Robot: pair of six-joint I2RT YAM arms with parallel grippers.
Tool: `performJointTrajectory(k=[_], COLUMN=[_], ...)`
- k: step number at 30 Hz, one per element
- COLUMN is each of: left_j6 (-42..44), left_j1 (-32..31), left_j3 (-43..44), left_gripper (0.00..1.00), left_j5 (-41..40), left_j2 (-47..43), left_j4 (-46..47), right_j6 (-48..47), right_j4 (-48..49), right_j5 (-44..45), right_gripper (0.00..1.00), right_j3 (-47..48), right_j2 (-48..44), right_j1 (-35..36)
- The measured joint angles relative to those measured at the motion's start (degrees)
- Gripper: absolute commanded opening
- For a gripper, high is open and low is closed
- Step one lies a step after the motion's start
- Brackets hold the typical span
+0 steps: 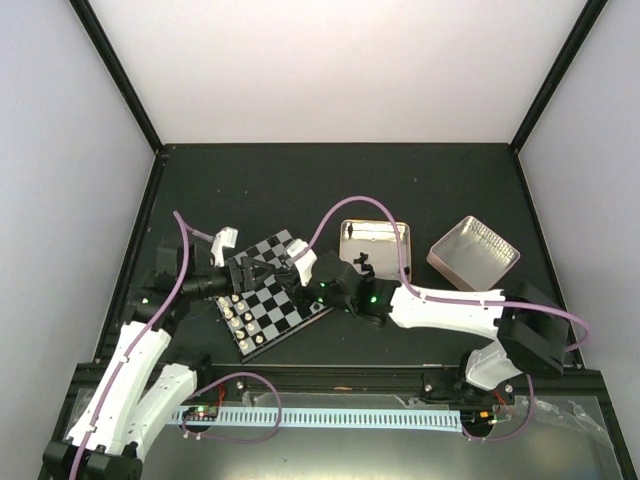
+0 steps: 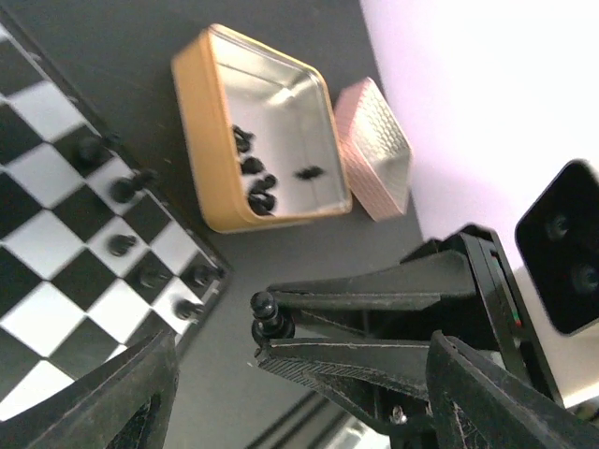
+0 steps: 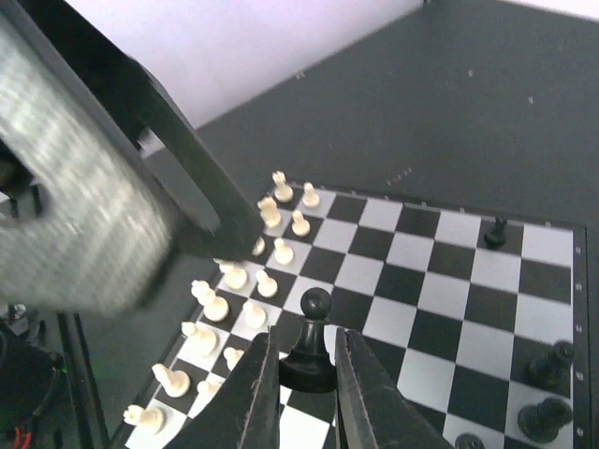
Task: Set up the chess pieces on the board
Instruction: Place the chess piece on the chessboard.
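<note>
My right gripper [image 3: 306, 374] is shut on a black pawn [image 3: 312, 346] and holds it upright above the board [image 3: 421, 271], over its middle squares. In the left wrist view the same pawn [image 2: 266, 318] shows pinched at the tips of the right gripper's fingers [image 2: 374, 290], off the board's [image 2: 56, 243] edge. My left gripper [image 2: 304, 341] stands open and empty, facing that pawn. Several black chess pieces [image 2: 126, 189] stand along the board's edge nearest the tin. Cream-white pieces [image 3: 215, 304] fill the opposite side.
A gold-rimmed tin [image 2: 201, 140] lies beyond the board with several black pieces [image 2: 255, 182] inside. A pink open box rests beside it. From above, the tin [image 1: 345, 240] and box [image 1: 473, 253] sit right of the board [image 1: 275, 300].
</note>
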Motion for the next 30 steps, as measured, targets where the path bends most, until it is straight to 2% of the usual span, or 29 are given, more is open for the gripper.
performJointTrajectory(k=[6,9,13,15,18,22,26,30], left_j6=[-0.76,-2.01,-4.35,-5.35,-6.34,-7.13,-7.21,-6.69], left_j1=[0.0,0.0,0.0,0.07,0.33,0.33,0.33,0.35], left_j3=[0.02,0.24,0.35,0.33,-0.09,-0.66,-0.66,-0.66], left_gripper=[0.53,0.36,0.23,0.22,0.31,0.34,0.14,0.02], left_j5=[9.7,12.94,14.99,15.41,15.85,16.09,16.04,15.91], left_j2=[2.62,3.37,3.74,3.78,3.78,4.24,5.31,6.1], left_j4=[0.85,2.08,4.15,5.09,6.71,7.58,8.33,8.59], right_j6=[-3.23,-4.11,-4.59,-4.61,-4.66,-4.72,-4.94,-4.98], right_j4=[5.95,7.26,8.48,8.87,9.4,9.55,9.79,9.46], right_j5=[-2.64,-3.39,-3.74,-3.91,-4.09,-4.92,-5.66,-5.9], right_gripper=[0.11,0.11,0.11,0.11,0.1,0.1,0.1,0.1], right_j3=[-2.64,-3.54,-4.46,-4.57,-4.7,-4.85,-4.85,-5.01], right_j2=[-3.61,-4.76,-5.92,-6.27,-6.54,-6.54,-6.54,-6.54], right_j1=[0.0,-0.02,0.0,-0.09,-0.28,-0.26,-0.26,-0.28])
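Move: The right gripper already holds the black chess piece, which sits about 1 cm ahead of the open left gripper, 3 cm to its right and 3 cm lower. The chessboard's middle is almost straight beneath the left gripper, some 20 cm down; the tan box lies roughly 24 cm to its right and 7 cm farther out, 19 cm lower. From the right gripper, the left fingertips are about 3 cm left, 4 cm up and 1 cm back. Lift the held piece about 5 cm with the right gripper, easing back slightly, then hold it still. Meanwhile bring the left gripper about 3 cm right, a little up and first back, turning it some 15 degrees, mostly lowering its left side and swinging clockwise; half close, ease open briefly, then shut the fingers on the piece's head while the right keeps its grip. ##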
